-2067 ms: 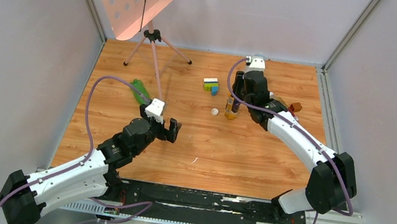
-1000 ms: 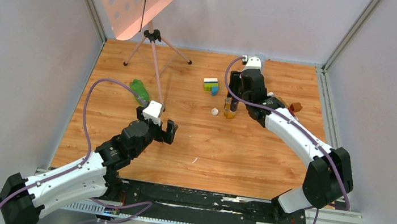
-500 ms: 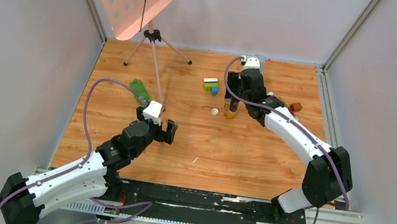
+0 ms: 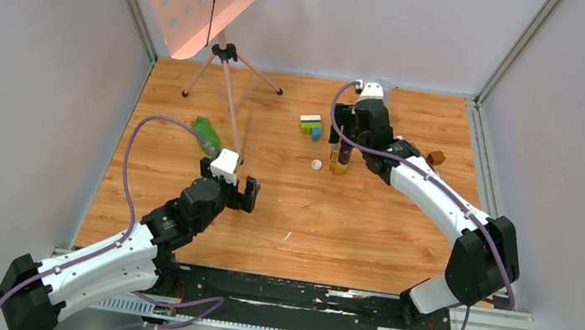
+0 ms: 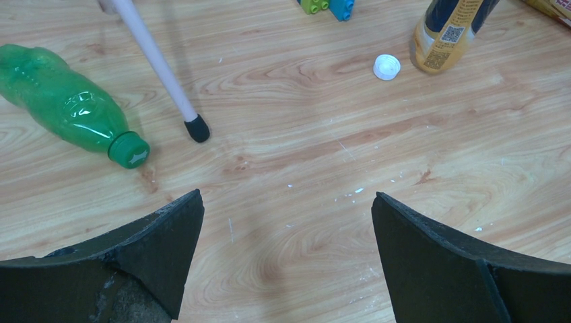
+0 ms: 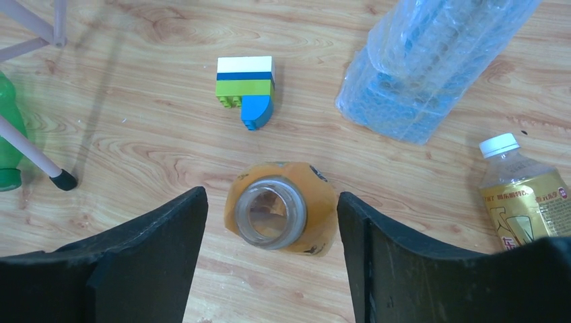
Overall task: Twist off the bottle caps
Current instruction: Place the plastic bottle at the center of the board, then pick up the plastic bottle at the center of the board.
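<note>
An amber bottle [image 6: 316, 222] stands upright with its mouth open and no cap; it also shows in the top view [image 4: 340, 164] and the left wrist view [image 5: 444, 37]. My right gripper [image 6: 271, 195] is open, hovering right above it, jaws on either side of the neck and apart from it. A loose white cap [image 4: 316, 164] lies just left of this bottle, also seen in the left wrist view [image 5: 386, 66]. A second amber bottle [image 6: 528, 205] with a yellow label lies at the right, white cap [image 6: 499, 144] on. The green bottle [image 5: 64, 101] lies with its green cap [image 5: 129, 149] on. My left gripper [image 5: 286, 197] is open and empty.
Multicoloured toy bricks [image 6: 246, 87] sit behind the open bottle. A clear bluish container [image 6: 431, 60] lies at the back right. A pink tripod stand has a black foot [image 5: 197, 128] beside the green bottle. A reddish-brown block [image 4: 436, 157] lies at the right.
My right gripper has shifted slightly left and back above the open amber bottle. My left gripper drew back a little toward the near edge, then stayed still.
</note>
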Controlling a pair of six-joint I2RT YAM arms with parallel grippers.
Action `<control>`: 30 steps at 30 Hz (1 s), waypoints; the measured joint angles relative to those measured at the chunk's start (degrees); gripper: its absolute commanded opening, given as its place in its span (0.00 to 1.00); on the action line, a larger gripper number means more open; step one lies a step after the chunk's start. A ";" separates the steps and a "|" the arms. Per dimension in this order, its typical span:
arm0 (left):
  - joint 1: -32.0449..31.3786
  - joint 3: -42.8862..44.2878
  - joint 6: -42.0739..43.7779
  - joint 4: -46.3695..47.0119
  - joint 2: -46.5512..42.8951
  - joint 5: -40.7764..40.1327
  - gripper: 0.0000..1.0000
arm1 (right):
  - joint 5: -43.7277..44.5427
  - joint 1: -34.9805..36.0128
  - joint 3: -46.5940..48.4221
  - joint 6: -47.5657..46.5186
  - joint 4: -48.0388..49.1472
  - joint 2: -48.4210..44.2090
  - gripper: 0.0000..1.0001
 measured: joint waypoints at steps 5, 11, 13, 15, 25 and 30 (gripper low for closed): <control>0.00 0.00 0.02 0.00 0.00 -0.22 1.00 | 0.09 0.00 0.37 -0.09 -0.13 0.00 0.75; 0.00 0.00 0.02 -0.02 0.00 -0.42 1.00 | 0.22 0.00 0.37 -0.31 -0.17 0.00 0.82; 0.00 0.00 0.00 -0.02 0.00 -0.44 1.00 | 0.48 -0.11 0.37 -0.48 -0.17 0.00 0.83; 0.00 0.00 0.00 -0.02 0.00 -0.50 1.00 | 0.55 -0.42 0.37 -0.63 -0.20 0.00 0.84; 0.11 0.24 -2.89 -1.31 0.83 -5.09 1.00 | -1.38 -1.64 1.38 -1.31 -2.95 -1.38 0.91; 4.59 1.99 -5.35 -3.93 2.38 -6.73 1.00 | -6.01 -1.88 1.86 -1.44 -4.87 -6.67 0.91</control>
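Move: The orange bottle stands uncapped between the right hand's open fingers, its middle about 1 cm ahead and 9 below. The white cap lies 7 cm to this hand's left, level with it; the toy blocks are some 12 cm ahead and 10 left. From the left hand, the green bottle lies about 19 cm ahead, 11 left and 11 below, with the tripod foot 14 ahead and 1 right. Right opens wider, lifts 5 cm up and back off the orange bottle; left swings leftward towards green bottle. ##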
